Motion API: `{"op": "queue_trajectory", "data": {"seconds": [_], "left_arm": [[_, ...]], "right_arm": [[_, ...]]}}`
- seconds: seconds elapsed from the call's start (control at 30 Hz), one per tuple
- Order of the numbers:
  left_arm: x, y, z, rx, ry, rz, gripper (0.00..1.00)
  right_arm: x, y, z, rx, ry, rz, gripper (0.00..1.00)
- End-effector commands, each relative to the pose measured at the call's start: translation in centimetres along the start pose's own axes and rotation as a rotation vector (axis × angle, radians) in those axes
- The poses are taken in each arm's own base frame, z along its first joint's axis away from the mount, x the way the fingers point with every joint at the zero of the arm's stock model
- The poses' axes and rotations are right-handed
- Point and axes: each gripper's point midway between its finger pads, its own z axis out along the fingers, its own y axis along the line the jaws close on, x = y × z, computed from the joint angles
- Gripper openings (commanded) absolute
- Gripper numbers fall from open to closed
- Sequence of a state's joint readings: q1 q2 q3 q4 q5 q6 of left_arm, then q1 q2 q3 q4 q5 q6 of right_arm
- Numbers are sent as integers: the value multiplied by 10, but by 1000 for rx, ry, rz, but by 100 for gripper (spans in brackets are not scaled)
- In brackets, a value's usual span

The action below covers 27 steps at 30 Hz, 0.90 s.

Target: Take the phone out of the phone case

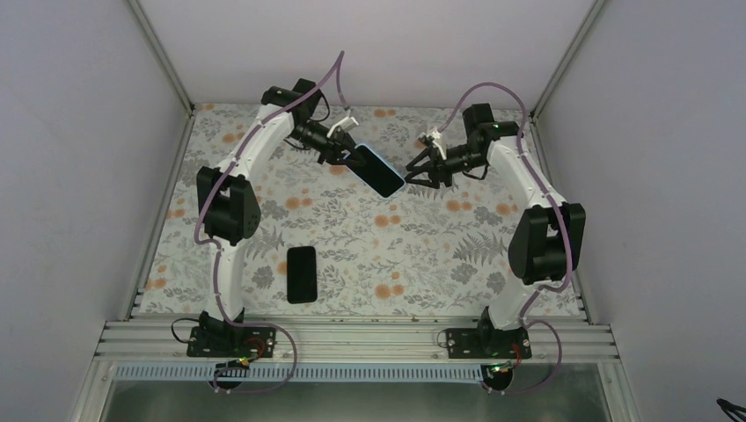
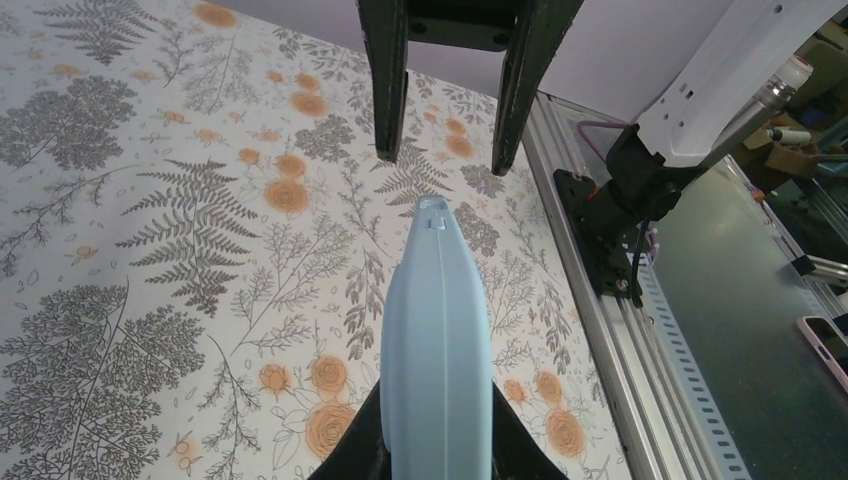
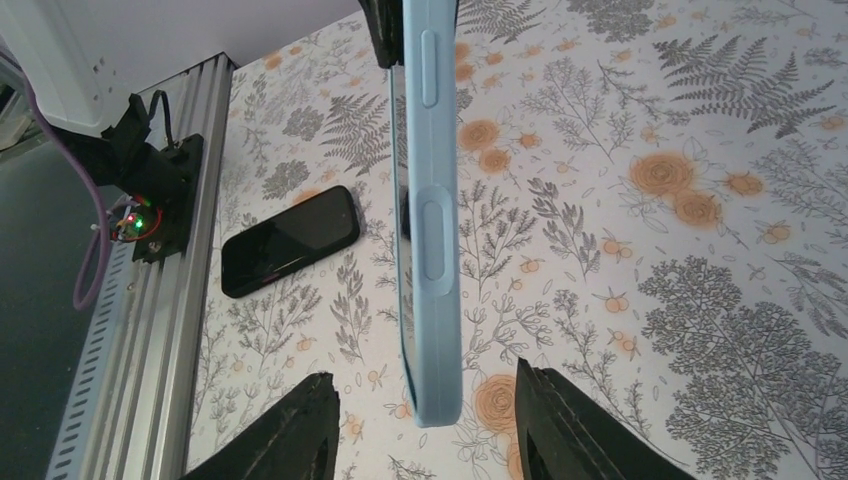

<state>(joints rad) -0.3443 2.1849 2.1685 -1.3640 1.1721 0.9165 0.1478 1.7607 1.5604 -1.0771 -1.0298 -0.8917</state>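
Observation:
The light blue phone case (image 1: pixel 392 167) hangs in the air over the back of the table, with the phone (image 1: pixel 378 173) inside it, dark screen up. My left gripper (image 1: pixel 341 156) is shut on one end of the case (image 2: pixel 438 340), its black fingers (image 2: pixel 352 455) pressed against both sides. My right gripper (image 1: pixel 413 172) is open at the opposite end. In the right wrist view the case (image 3: pixel 432 250) shows edge-on, its free end between my right fingers (image 3: pixel 300 430) with a gap on each side.
A second all-black phone (image 1: pixel 301 273) lies flat on the flowered tablecloth (image 1: pixel 413 255) near the left arm's base, also seen as the dark phone (image 3: pixel 290 240) in the right wrist view. An aluminium rail (image 1: pixel 352 338) runs along the near edge. White walls enclose three sides.

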Motion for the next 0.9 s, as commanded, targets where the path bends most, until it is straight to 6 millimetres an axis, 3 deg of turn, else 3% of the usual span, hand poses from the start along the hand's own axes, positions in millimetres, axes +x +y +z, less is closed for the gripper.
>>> {"op": "queue_trajectory", "data": {"seconds": [0.0,0.3,0.7,0.87], "left_arm": [[-34,-29,-12,32,-91,111,2],[-37,-30,-11,47,-107,113,2],[-34,-32,-7,55,-99,115,2],[-33,-32,-6,57,-95,115,2]], "right_arm": [[11,5,5,-59,0,14,46],[20,4,12,-98,13,39,39],[7,3,13,-155,-33,35,26],[4,2,12,-168,-48,39,10]]}}
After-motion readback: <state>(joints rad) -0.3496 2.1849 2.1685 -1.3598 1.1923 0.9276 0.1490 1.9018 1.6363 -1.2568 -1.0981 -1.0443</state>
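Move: The cased phone is already in the left gripper, its middle some 6 cm to that hand's right, 2 cm back and 3 cm lower. From the open right gripper that middle is about 8 cm left, 1 cm ahead and level. The left gripper is roughly 14 cm left, 3 cm ahead and 3 cm higher. The spare phone lies on the table some 28 cm left, 17 cm back and 21 cm below. Hold the cased phone still with the left gripper. Lower the right gripper about 3 cm beside the case's free end, easing back a little at first, then let it come up just under 1 cm. Roll its wrist slightly and close the fingers from half open to nearly shut, pinching the case's near corner across its thickness. ##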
